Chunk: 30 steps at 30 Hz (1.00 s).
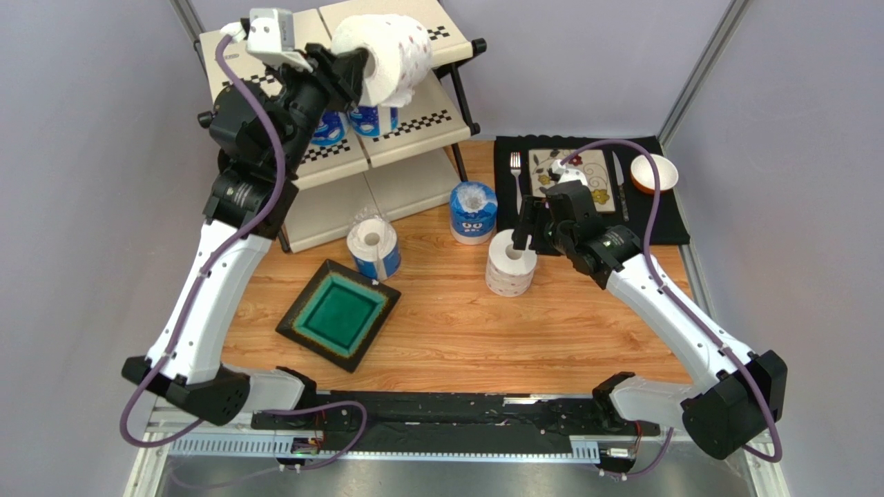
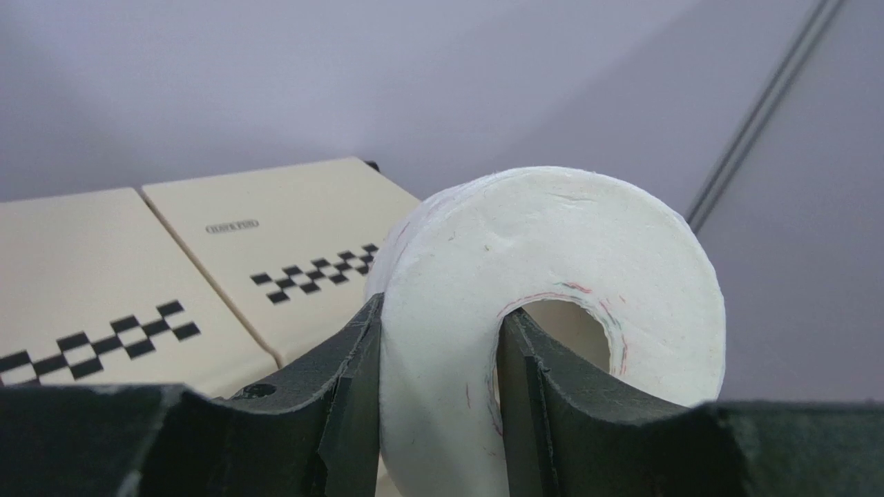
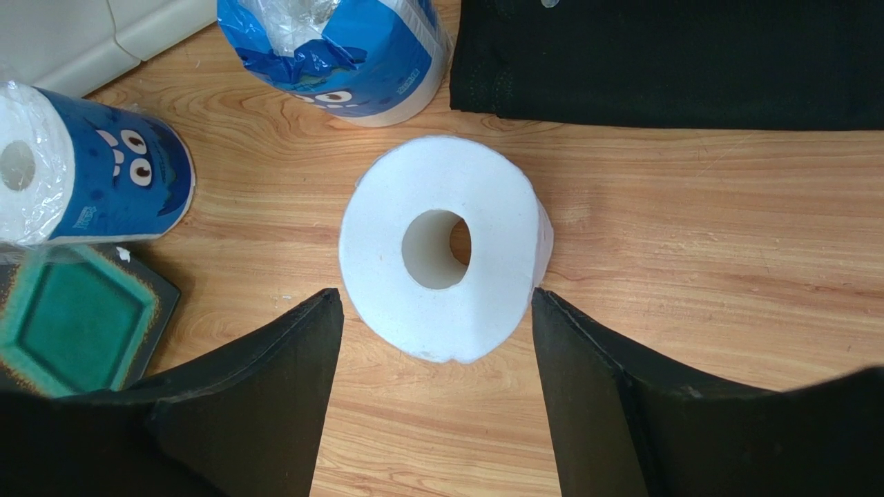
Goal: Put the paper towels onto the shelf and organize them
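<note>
My left gripper [image 1: 358, 72] is raised over the shelf's [image 1: 410, 124] top tier. It is shut on the wall of a white paper towel roll [image 1: 392, 54], one finger inside the core and one outside. In the left wrist view that roll [image 2: 550, 280] hangs in front of the cream top panel [image 2: 270, 228], pinched in the gripper [image 2: 441, 362]. Two blue-wrapped rolls [image 1: 351, 124] sit on the middle tier. On the table stand two blue-wrapped rolls [image 1: 473, 212] [image 1: 374, 246] and a white roll [image 1: 512, 262]. My right gripper [image 3: 436, 295] hovers open over that white roll [image 3: 441, 249], a finger on either side, not touching it.
A green square dish [image 1: 337, 314] lies at the front left of the wooden table. A black placemat [image 1: 664, 223] at the back right carries a fork, a knife, a patterned plate and a small bowl [image 1: 654, 173]. Grey walls close in both sides.
</note>
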Each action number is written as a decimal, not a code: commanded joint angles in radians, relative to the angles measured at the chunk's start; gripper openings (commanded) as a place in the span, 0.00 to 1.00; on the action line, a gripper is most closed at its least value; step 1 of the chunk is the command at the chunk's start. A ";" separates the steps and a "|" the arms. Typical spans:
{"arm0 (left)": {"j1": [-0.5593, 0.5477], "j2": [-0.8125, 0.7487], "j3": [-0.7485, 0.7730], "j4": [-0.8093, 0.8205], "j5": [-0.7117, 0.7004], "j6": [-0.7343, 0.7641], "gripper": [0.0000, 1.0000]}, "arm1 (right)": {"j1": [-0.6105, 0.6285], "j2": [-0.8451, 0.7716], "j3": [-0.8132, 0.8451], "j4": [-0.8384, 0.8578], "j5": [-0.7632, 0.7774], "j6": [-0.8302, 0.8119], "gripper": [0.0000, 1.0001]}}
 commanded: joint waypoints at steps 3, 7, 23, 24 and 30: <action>0.006 0.239 0.346 0.028 -0.170 0.058 0.28 | -0.007 -0.035 -0.007 0.038 -0.015 0.002 0.70; 0.054 0.350 0.536 -0.028 -0.161 0.026 0.28 | -0.007 -0.036 -0.013 0.042 -0.018 0.003 0.70; 0.126 0.303 0.408 0.035 -0.247 0.057 0.25 | -0.007 -0.029 -0.025 0.055 -0.025 0.000 0.70; 0.126 0.301 0.401 0.035 -0.248 0.060 0.25 | -0.007 -0.029 -0.025 0.056 -0.025 0.002 0.70; 0.126 0.300 0.374 0.020 -0.279 0.066 0.27 | -0.007 -0.027 -0.029 0.058 -0.024 -0.003 0.70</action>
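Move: The left hand, already holding the white paper towel roll, is just short of the shelf's top front edge. The free spot on its right-hand top panel is some 16 cm ahead, 2 cm left and 12 cm below. On the tier beneath, two blue rolls stand about 10 cm ahead and 28 cm below the hand, one 3 cm and the other 11 cm to its left. From the right hand, that spot is roughly 21 cm ahead, 28 cm left and 24 cm up. Forward first, quickly, the left hand carries the roll in over the shelf's top front edge, about 11 cm in all, arching up a few centimetres and sinking back almost to its starting height. Midway it also veers some 6 cm left and turns counter-clockwise about 20 degrees, then slows almost to a stop. The fingers keep pinching the roll's wall, one inside the core. ##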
